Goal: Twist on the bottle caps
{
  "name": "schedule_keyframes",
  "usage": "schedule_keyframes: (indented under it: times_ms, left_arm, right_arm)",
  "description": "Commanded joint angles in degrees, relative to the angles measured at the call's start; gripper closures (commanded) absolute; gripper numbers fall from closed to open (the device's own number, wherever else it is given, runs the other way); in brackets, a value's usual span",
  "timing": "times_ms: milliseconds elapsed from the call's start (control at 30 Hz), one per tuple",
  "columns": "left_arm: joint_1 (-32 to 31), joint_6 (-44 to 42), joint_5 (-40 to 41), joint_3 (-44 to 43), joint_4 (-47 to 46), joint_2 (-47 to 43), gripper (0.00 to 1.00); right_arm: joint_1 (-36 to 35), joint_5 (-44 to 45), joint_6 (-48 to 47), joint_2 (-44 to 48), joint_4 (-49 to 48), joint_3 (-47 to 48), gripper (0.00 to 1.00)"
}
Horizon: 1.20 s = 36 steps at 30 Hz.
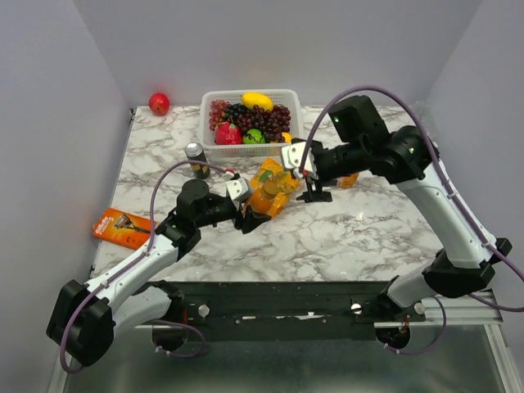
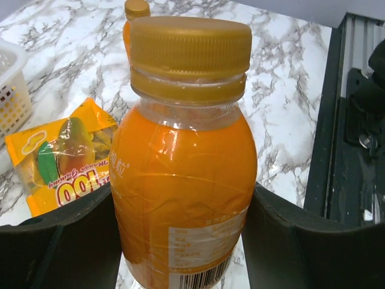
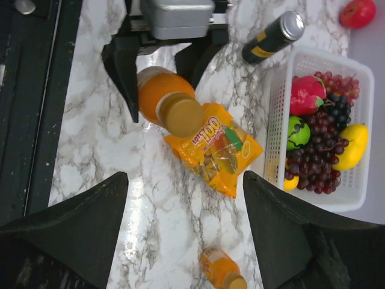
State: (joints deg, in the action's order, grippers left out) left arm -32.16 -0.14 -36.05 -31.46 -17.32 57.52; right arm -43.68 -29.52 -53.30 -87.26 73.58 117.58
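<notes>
My left gripper (image 2: 183,247) is shut on an orange juice bottle (image 2: 183,174), one finger on each side of its body. A golden-orange cap (image 2: 189,51) sits on that bottle's neck. The overhead view shows the held bottle (image 1: 266,199) near the table's middle, with my right gripper (image 1: 315,190) just to its right. Seen from the right wrist, the same bottle (image 3: 157,95) and its cap (image 3: 180,114) lie ahead of the right gripper (image 3: 186,223), which is open and holds nothing. A second orange bottle (image 3: 221,270) with a golden cap (image 2: 137,8) rests apart on the marble.
A yellow snack bag (image 3: 213,147) lies beside the held bottle. A dark can (image 1: 196,160) stands near a white basket (image 1: 246,150) of fruit at the back. A red apple (image 1: 159,103) is in the far left corner, an orange packet (image 1: 123,228) at the left edge.
</notes>
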Motion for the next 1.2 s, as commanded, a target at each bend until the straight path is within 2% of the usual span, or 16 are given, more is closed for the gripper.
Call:
schedule_keyframes:
  times_ms: [0, 167, 267, 400, 633, 900, 1167]
  left_arm:
    - [-0.2, -6.3, -4.2, -4.3, 5.7, 0.4, 1.00]
    - [-0.6, -12.0, -6.5, -7.9, 11.5, 1.9, 1.00]
    - [-1.2, -14.4, -7.4, -9.8, 14.6, 2.5, 1.00]
    - [-2.0, -15.9, -7.9, -11.6, 16.9, 3.7, 1.00]
    - [-3.0, -17.3, -8.2, -13.3, 18.6, 4.5, 1.00]
    - [-3.4, -18.7, -8.2, -14.5, 19.7, 4.4, 1.00]
    - [-3.5, -19.3, -8.2, -14.5, 20.3, 4.2, 1.00]
  right_arm:
    - [-2.7, -3.3, -14.1, 2.9, 0.9, -7.6, 0.14]
    - [-4.2, -2.3, -21.7, 6.0, -3.0, -16.1, 0.13]
    - [-4.6, -1.9, -22.0, 7.4, -8.6, -19.0, 0.13]
    - [-4.7, -2.3, -22.9, 7.4, -11.3, -19.2, 0.13]
    - [-4.9, -3.8, -24.1, 6.8, -10.2, -19.2, 0.16]
    - [-5.0, -4.0, -27.6, 3.2, -1.8, -15.5, 0.25]
    - [-5.0, -3.1, -27.2, 0.9, -1.3, -14.2, 0.38]
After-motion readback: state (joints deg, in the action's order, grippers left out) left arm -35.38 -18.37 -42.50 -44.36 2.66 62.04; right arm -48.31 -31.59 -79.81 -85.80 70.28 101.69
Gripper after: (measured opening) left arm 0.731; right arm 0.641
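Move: The loosely set cap, on the bottle my left hand already grips, lies about 7 cm to the left of my open right hand, 1 cm ahead and 9 cm below. From my left hand it is 7 cm up, 2 cm to the right and 2 cm ahead. The yellow snack bag lies on the table roughly 14 cm ahead and 6 cm left of my right hand; another orange bottle stands about 16 cm ahead and 18 cm right. I bring my right hand down onto the cap, dropping quickly with a slight draw back, easing up about 1.5 cm, then sinking again to some 7 cm below its start and 2 cm farther left. I swing it about 25 degrees counter-clockwise and begin narrowing its fingers around the cap. My left hand keeps its grip and carries the bottle about 2.5 cm back and right to meet it, turning it clockwise and tipping the top to the right. ##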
